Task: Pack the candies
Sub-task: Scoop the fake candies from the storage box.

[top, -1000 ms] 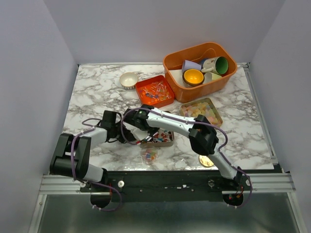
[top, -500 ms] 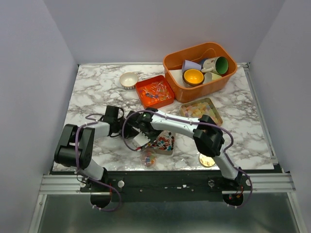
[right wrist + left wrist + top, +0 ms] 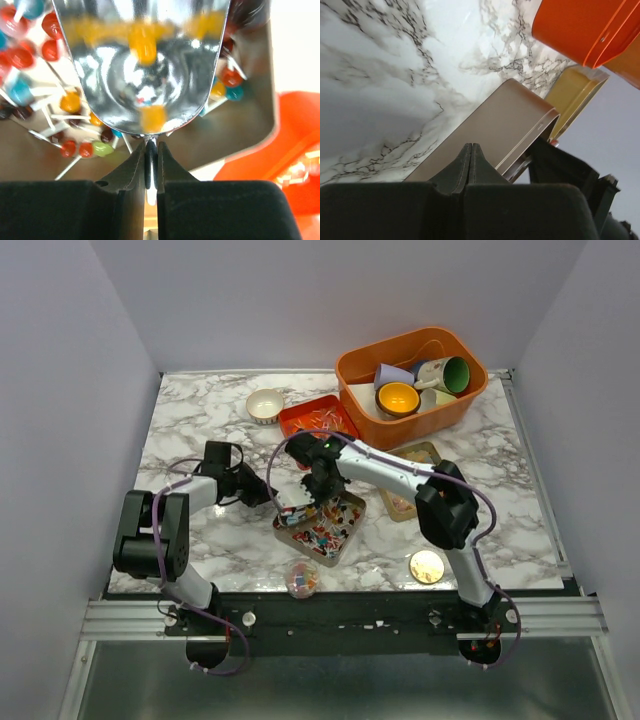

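A brown rectangular tin [image 3: 335, 535] near the front holds several small red, blue and yellow candies [image 3: 322, 530] on sticks. My right gripper [image 3: 308, 498] hangs over the tin's left end, shut on the handle of a shiny metal scoop [image 3: 145, 65]. A yellow gummy [image 3: 152, 117] lies in the scoop, and candies [image 3: 70, 102] show in the tin below it. In the right wrist view the gripper [image 3: 151, 145] pinches the thin handle. My left gripper [image 3: 262, 496] is shut on nothing, just left of the tin. In the left wrist view its tips [image 3: 471, 146] point at the tin's wall [image 3: 510, 115].
A red tray [image 3: 300, 418] of candies and a white bowl [image 3: 266, 405] sit behind. An orange bin [image 3: 360, 375] with coloured cups stands at back right. A gold tin [image 3: 430, 453] of pastel gummies lies under the right arm. Near the front edge are a gold disc [image 3: 427, 565] and a small round candy pot [image 3: 302, 578].
The right gripper has come down a little and turned, the scoop with it. The tin now shows more fully. My left gripper has moved back and up a little, staying shut.
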`<state>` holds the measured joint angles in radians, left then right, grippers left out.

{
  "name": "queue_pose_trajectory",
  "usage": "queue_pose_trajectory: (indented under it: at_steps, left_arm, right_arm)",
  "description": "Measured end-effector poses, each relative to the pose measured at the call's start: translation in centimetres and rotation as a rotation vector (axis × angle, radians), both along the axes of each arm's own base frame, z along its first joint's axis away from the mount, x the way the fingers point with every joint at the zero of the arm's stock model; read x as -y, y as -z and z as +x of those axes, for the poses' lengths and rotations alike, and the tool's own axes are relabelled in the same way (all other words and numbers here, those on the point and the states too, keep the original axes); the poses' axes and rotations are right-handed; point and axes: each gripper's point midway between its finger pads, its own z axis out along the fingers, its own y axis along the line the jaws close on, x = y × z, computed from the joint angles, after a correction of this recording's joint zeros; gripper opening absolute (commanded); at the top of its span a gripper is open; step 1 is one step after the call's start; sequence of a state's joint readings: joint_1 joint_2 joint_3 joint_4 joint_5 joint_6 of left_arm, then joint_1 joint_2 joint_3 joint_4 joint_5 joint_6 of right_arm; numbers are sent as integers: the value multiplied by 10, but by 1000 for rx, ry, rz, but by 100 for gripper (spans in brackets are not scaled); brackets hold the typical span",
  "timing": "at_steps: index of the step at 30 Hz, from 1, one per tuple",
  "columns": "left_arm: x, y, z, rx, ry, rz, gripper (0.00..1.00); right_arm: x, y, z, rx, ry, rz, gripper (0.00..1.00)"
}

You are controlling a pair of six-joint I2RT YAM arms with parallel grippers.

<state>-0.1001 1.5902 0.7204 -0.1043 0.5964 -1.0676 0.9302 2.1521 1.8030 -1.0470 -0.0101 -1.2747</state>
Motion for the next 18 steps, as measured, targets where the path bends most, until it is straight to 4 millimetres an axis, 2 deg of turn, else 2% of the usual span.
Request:
queue_pose_trajectory:
  at_steps: [2,6,9,12,15,18]
  left_arm:
    - [-8,-2,5,5,-18,-3,0]
    - [-20,-14,21,41,-23,-4,0]
    - [-29,-29,35,88,-11,6,0]
    - [-48,-42,48,142,-14,38,0]
    - [-61,-49,45,168,-8,69,0]
    - [-66,-55,35,195,21,98,0]
  right_arm:
    - [4,-4,12,1,26,35,1]
    - [9,-13,23,-8,57,84,1]
    - [8,-26,22,0,56,118,1]
    - [8,-47,19,17,51,161,1]
    - [12,-69,13,40,46,201,1]
    - [16,-88,9,61,43,231,1]
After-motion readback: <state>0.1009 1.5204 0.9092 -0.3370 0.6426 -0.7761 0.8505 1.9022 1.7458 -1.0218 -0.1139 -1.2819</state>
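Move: The right hand, holding the scoop in the lollipop tray, has the clear storage box about 20 cm back, 7 cm left and 3 cm lower. The tray's middle is 6 cm back, 3 cm left; the red box stands 19 cm ahead, 4 cm left. From the closed left hand, the storage box lies 20 cm back and 8 cm right, the tray's middle 6 cm back and 12 cm right, both slightly lower. Right hand raises the scoop about 9 cm from the lollipop tray; left hand retreats leftward and up. ##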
